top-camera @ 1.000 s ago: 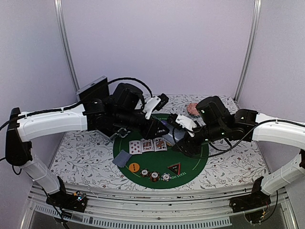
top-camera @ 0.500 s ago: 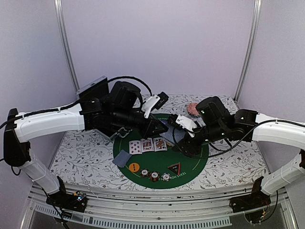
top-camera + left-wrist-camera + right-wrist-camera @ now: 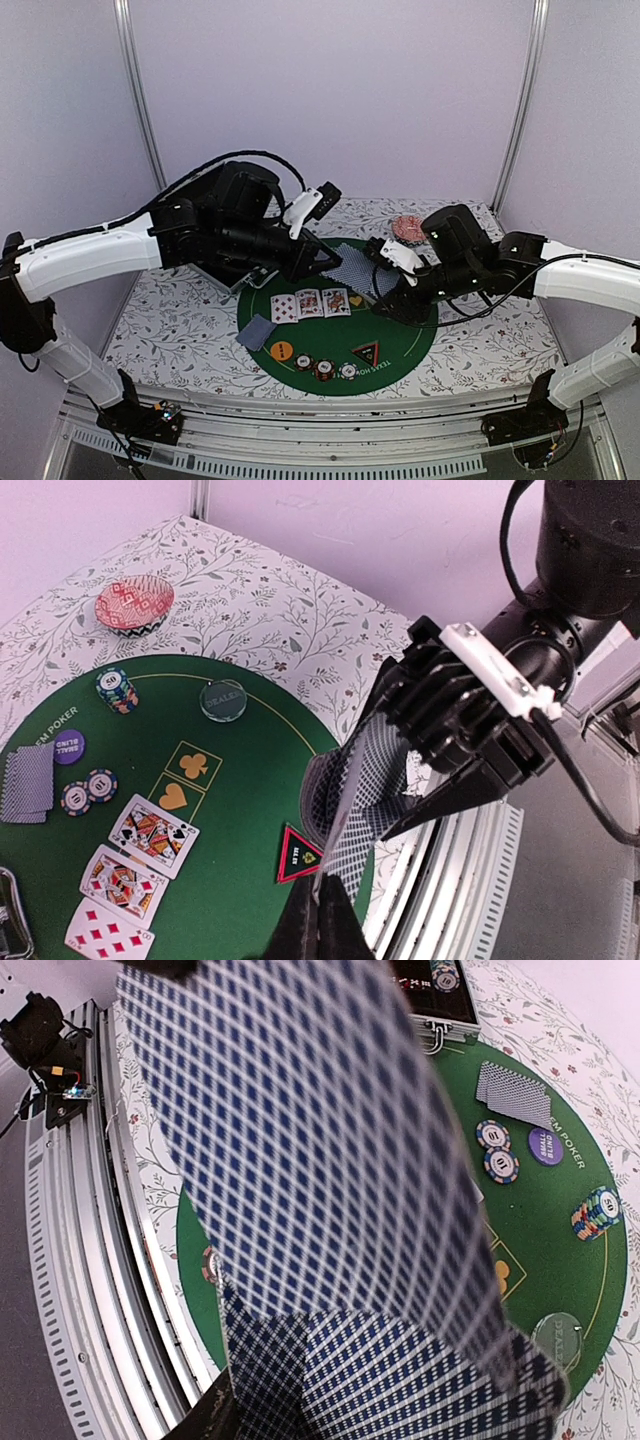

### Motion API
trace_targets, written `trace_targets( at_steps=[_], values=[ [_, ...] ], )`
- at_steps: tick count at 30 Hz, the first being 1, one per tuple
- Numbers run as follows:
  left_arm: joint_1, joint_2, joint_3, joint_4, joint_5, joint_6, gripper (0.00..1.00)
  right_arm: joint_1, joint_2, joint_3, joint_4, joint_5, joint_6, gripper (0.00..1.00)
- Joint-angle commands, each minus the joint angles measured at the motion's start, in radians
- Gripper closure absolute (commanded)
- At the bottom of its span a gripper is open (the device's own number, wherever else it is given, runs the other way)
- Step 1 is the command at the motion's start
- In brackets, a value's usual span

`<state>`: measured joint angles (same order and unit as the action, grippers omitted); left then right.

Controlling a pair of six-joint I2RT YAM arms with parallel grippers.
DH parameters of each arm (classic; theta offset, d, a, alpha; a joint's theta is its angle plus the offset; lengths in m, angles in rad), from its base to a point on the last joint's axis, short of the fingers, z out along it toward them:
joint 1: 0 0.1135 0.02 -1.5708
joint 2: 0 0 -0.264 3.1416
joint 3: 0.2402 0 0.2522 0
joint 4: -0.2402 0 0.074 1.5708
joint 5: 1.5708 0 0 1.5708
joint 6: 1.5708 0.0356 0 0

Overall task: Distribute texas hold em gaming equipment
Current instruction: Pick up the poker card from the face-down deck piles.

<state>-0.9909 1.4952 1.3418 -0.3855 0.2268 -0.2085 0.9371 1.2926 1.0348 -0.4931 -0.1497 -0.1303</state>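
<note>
My right gripper (image 3: 383, 288) is shut on a deck of blue-backed playing cards (image 3: 345, 785), held above the green mat (image 3: 400, 345). Pinched between the fingers of my shut left gripper (image 3: 320, 915) is the edge of one card (image 3: 348, 263), lifted off that deck. That card (image 3: 300, 1130) fills the right wrist view, with the deck (image 3: 420, 1390) below it. Three face-up cards (image 3: 310, 303) lie mid-mat and a face-down pair (image 3: 257, 332) at its left. An orange disc (image 3: 281, 351), three chips (image 3: 325, 369) and a triangular marker (image 3: 367, 352) line the near rim.
A pink patterned dish (image 3: 405, 228) sits behind the mat at the right. A dark case (image 3: 195, 185) stands at the back left. More chips (image 3: 117, 690), a purple disc (image 3: 68, 745) and a dealer disc (image 3: 222, 700) lie on the far half of the mat.
My left gripper has shut on a card and drawn it up and back to the left from the deck. The right arm has shifted slightly right, still holding the deck.
</note>
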Motion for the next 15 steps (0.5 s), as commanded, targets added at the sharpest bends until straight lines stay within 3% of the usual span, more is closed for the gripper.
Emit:
trace_targets(
  at_steps=[1, 15],
  values=[
    [0.023, -0.044, 0.025, -0.049, -0.007, 0.029, 1.0, -0.02, -0.037, -0.016, 0.021, 0.007, 0.024, 0.52],
    [0.158, -0.088, 0.091, -0.228, -0.048, 0.122, 1.0, -0.045, -0.057, -0.022, 0.014, 0.022, 0.031, 0.52]
  ],
)
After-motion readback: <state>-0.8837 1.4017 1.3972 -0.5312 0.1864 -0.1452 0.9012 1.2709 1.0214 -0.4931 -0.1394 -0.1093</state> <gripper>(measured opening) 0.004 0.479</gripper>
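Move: The fanned deck in the right hand lies about 8 cm to the right of the left hand, some 8 cm below it and 1 cm back; the left fingers already hold one card out of it. On the mat, roughly 25 cm below, the free heart square lies about 11 cm ahead and 6 cm right, the small-blind face-down pair about 24 cm ahead and 5 cm left. From the right hand the deck sits about 2 cm to the left. The single card, still pinched in the shut left fingers, is carried away from the deck: about 5 cm to the left, some 3 cm up and 3 cm forward, speeding up as it goes. The right hand keeps its grip on the deck and eases only about a centimetre right and forward. ##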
